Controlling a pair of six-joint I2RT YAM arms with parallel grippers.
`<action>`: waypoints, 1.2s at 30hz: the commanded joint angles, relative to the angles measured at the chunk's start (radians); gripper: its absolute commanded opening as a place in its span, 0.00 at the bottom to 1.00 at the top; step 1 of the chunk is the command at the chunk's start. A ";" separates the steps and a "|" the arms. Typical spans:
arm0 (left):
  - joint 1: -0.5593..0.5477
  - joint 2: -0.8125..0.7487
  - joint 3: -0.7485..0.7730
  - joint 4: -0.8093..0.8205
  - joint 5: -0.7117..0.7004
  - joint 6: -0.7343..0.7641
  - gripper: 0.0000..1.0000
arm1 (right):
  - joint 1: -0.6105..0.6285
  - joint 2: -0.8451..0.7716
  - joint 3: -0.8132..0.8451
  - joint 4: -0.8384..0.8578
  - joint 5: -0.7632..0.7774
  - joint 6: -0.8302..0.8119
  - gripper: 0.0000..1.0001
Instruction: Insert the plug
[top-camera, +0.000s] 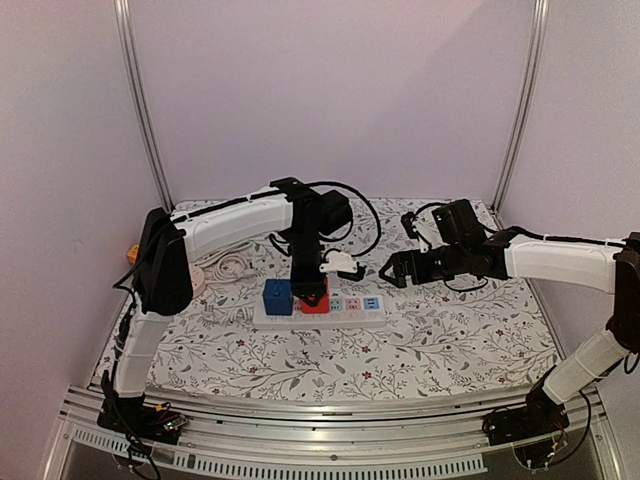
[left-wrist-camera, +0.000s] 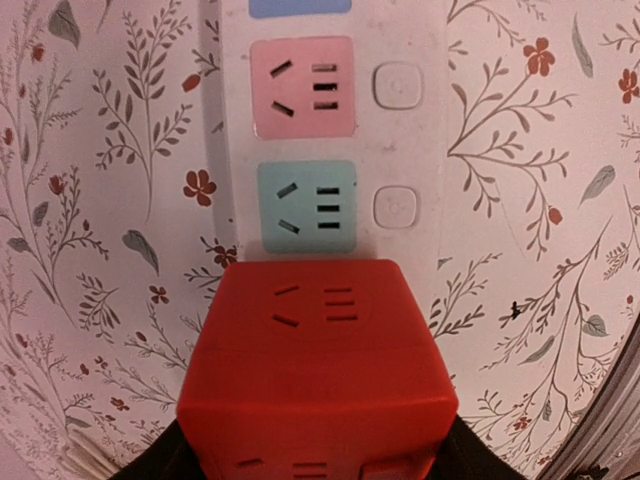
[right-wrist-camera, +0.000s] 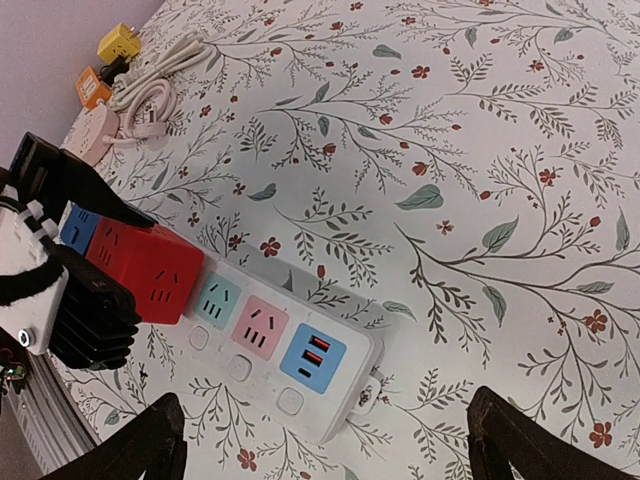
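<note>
The plug is a red cube (left-wrist-camera: 320, 370) standing on the white power strip (left-wrist-camera: 410, 150), right beside a blue cube (top-camera: 277, 297) plugged in at the strip's left end. My left gripper (top-camera: 311, 288) comes down from above and is shut on the red plug, with black fingers (right-wrist-camera: 90, 315) against two opposite sides. Past the plug, a teal socket (left-wrist-camera: 308, 207) and a pink socket (left-wrist-camera: 302, 88) lie uncovered. How deep the plug sits I cannot tell. My right gripper (top-camera: 392, 268) hangs open to the right of the strip (right-wrist-camera: 330, 415), holding nothing.
A coiled white cable (right-wrist-camera: 150, 85) with a yellow plug (right-wrist-camera: 120, 42) and an orange plug (right-wrist-camera: 92, 85) lies at the table's left edge. A blue USB panel (right-wrist-camera: 313, 357) ends the strip on the right. Black cables trail behind both arms.
</note>
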 joint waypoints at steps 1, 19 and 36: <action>0.019 0.034 -0.017 -0.227 0.002 0.003 0.00 | -0.002 -0.016 0.003 -0.005 0.010 -0.005 0.96; 0.017 0.265 -0.087 -0.332 0.090 -0.027 0.06 | -0.002 -0.014 -0.004 -0.005 0.003 0.001 0.97; 0.002 0.073 0.225 -0.229 0.086 0.005 1.00 | -0.001 -0.044 -0.012 0.004 0.004 0.037 0.97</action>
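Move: Directly under the left hand, which already holds the red plug, lies the yellow third socket of the power strip, some 5 cm below the hand point. The blue plug stands on the strip about 7 cm to the left and level with it, while the teal socket is roughly 4 cm to the right, also level. From the right hand, the yellow socket is about 13 cm left, 3 cm back and 11 cm below. Pressing the red plug down onto the yellow socket, the left hand sinks about 2.5 cm in stages and tips about 5 degrees, its fingers swinging slightly back. It holds low, eases up nearly 1 cm, then spreads its fingers wide to let go of the plug, slipping down again and about 1.5 cm to the right. ##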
